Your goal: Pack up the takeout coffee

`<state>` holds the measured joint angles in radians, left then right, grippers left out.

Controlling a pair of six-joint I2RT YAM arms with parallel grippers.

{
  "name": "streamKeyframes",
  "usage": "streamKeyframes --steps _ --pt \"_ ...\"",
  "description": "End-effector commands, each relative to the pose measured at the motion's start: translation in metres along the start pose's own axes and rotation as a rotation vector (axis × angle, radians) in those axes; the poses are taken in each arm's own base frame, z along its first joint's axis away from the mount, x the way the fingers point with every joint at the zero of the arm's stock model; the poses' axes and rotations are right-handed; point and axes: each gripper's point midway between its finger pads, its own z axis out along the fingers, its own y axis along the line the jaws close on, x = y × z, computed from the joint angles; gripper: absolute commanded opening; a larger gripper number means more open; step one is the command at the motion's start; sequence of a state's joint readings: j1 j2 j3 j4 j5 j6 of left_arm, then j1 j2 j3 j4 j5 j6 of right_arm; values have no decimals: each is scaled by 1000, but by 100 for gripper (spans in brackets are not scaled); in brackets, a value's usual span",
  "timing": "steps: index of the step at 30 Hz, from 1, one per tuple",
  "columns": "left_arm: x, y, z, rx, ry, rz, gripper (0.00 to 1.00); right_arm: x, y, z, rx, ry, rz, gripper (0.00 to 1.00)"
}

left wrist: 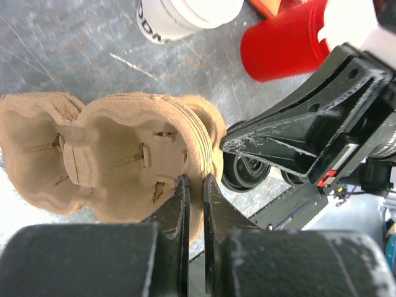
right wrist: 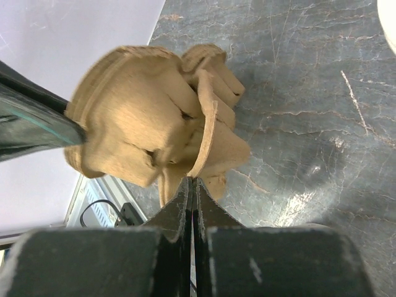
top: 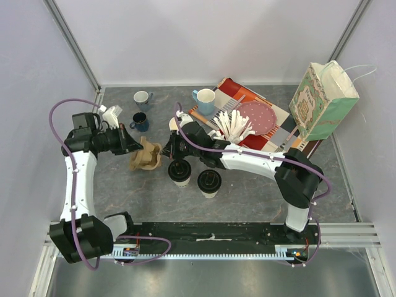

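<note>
Two takeout coffee cups with black lids stand on the table, one (top: 179, 171) just below my right gripper and the other (top: 209, 182) to its right. A brown pulp cup carrier (top: 145, 154) is held between both grippers, with no cup in its pockets. My left gripper (top: 133, 148) is shut on the carrier's rim (left wrist: 195, 185). My right gripper (top: 166, 150) is shut on a thin edge flap of the carrier (right wrist: 195, 179). In the left wrist view the open pockets of the carrier (left wrist: 124, 154) face the camera.
Three mugs stand at the back: one (top: 142, 98), a dark blue one (top: 140, 121) and a light blue one (top: 204, 99). A patterned mat (top: 278, 130) carries white cutlery (top: 235, 127) and a pink plate (top: 257, 116). A paper bag (top: 325, 99) stands at the right.
</note>
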<state>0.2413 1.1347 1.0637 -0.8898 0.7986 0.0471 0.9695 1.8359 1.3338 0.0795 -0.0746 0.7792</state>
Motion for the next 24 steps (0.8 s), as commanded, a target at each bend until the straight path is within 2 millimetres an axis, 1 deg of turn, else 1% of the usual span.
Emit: streamKeyframes --steps 1,4,9,11,12,13,14,15,16,17,18,19,20,22,23,24 --pt "-44 -34 -26 75 -123 139 2 16 -30 8 78 55 -21 0" --pt "-43 -28 -26 48 -118 150 2 17 -31 13 72 65 -28 0" --pt "-33 -15 -17 31 -103 120 2 16 -20 23 15 72 -26 0" --pt "-32 -17 -15 52 -106 97 2 17 -16 29 -8 84 -20 1" --pt "-33 -19 -14 61 -111 97 2 16 -13 30 -17 82 -6 6" --pt "-33 -22 -15 76 -112 85 2 14 -9 32 -27 80 1 17" --pt "-33 -22 -14 79 -113 81 2 17 -8 35 -37 90 8 21" --pt "-32 -21 -13 84 -112 77 2 15 -4 37 -54 84 17 24" --pt "-30 -20 -11 88 -107 59 2 12 2 39 -71 77 36 26" --pt "-26 -18 -8 90 -100 45 2 13 3 44 -88 86 45 27" --pt "-15 -11 0 89 -81 23 2 11 8 47 -106 79 52 29" --pt "-11 -6 3 78 -74 12 2 7 13 49 -120 73 56 30" --pt "-3 -1 7 77 -57 -5 2 11 9 54 -108 84 65 30" --pt "-1 0 10 79 -59 -28 2 10 11 57 -112 89 68 32" --pt "-3 -1 9 80 -65 -25 2 15 5 62 -95 107 77 33" --pt "-5 -1 9 82 -71 -26 2 19 5 63 -99 122 80 34"
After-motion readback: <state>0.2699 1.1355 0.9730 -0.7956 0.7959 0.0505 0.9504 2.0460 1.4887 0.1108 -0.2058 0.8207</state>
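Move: At the right hand's fingertips is the loose rim of the outermost cup carrier; the middle of the stack, held by the left hand, lies about 6 cm left, 2 cm back and slightly below. From the left hand it is some 3 cm back, 1 cm right and 4 cm below. A lidded cup stands about 5 cm right of the right hand and 5 cm back, an open cup 5 cm right and 11 cm ahead, both some 8 cm lower. Reaching further in along the carrier stack, the right hand first edges about 1 cm forward, then sinks and travels some 4 cm left, its shut fingers opening about a third to straddle the loose rim. The left hand keeps its pinch on the stack, raising it 2–3 cm before lowering it to about 2 cm beneath its starting height. ##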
